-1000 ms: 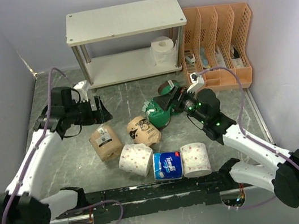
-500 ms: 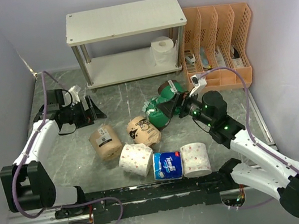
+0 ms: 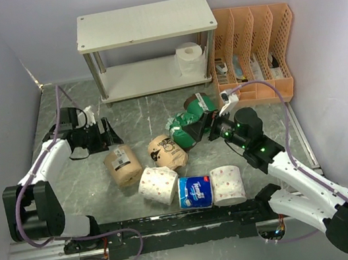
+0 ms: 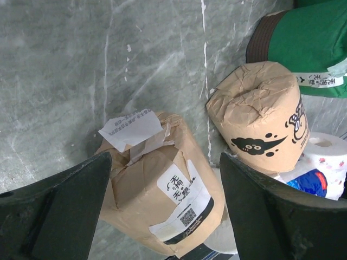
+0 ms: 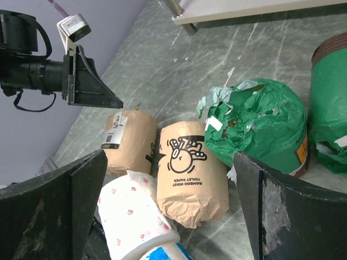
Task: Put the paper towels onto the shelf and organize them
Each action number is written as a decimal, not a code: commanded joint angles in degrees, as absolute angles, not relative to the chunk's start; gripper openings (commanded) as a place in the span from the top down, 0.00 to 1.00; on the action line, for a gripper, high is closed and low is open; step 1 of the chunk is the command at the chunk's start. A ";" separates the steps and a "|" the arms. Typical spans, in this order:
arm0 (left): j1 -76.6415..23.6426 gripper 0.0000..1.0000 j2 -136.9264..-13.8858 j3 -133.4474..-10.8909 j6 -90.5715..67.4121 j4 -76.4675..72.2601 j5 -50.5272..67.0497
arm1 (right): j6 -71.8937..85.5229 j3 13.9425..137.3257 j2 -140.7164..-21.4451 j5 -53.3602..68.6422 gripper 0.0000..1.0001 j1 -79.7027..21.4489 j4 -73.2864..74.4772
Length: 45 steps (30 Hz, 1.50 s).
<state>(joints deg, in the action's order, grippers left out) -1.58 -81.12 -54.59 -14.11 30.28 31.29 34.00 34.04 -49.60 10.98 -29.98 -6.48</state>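
Note:
The shelf (image 3: 143, 23) stands at the back with one white roll (image 3: 190, 59) on its lower board. Two brown-wrapped rolls (image 3: 122, 165) (image 3: 167, 151), two green rolls (image 3: 183, 135) (image 3: 198, 104), two white flowered rolls (image 3: 158, 184) (image 3: 227, 184) and a blue roll (image 3: 195, 192) lie on the table. My left gripper (image 3: 111, 135) is open and empty above the labelled brown roll (image 4: 157, 200). My right gripper (image 3: 195, 126) is open and empty over the green rolls, looking down on the cartoon-printed brown roll (image 5: 190, 168) and the torn green roll (image 5: 260, 124).
An orange slotted file organizer (image 3: 254, 50) stands right of the shelf. Purple-grey walls close in the left, back and right. A black rail (image 3: 176, 222) runs along the near edge. The left gripper also shows in the right wrist view (image 5: 89, 81).
The left arm has come down, and its gripper has shifted slightly left. The right wrist has drawn back a little toward the near edge. The rolls have not moved.

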 commanded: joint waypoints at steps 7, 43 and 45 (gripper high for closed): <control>-1.27 0.11 -78.35 -51.46 -12.57 31.84 33.16 | 34.04 31.69 -48.37 11.85 0.00 -30.04 -6.45; -11.92 0.60 -79.86 -51.29 -11.78 40.41 44.07 | 30.78 33.32 -52.80 17.64 0.00 -29.97 -4.83; -12.08 0.70 -78.87 -51.11 -11.66 41.06 44.57 | 30.09 33.96 -53.28 17.35 0.00 -29.98 -4.11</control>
<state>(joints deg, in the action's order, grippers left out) -11.00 -81.60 -51.81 -11.70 37.78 38.96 32.16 31.77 -52.60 17.17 -29.98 -5.04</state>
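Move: The brown roll with the white label lies about 6 cm back and 3 cm to the right of the left hand, its middle some 6 cm lower. From that hand the bamboo roll is 16 cm right and 5 cm back, the flowered roll 11 cm right and 16 cm back. From the right hand the bamboo roll lies about 8 cm left, 5 cm ahead and 15 cm down, with the crumpled green roll 11 cm ahead and 2 cm left. Bring the left gripper back and to the right, about 9 cm in all, dipping slightly and then easing up, while turning clockwise some 15 degrees. Narrow its fingers onto the crumpled far end of the labelled brown roll and shove that roll against the flowered one. Meanwhile sink the wide-open right gripper about 4 cm towards the bamboo roll. ##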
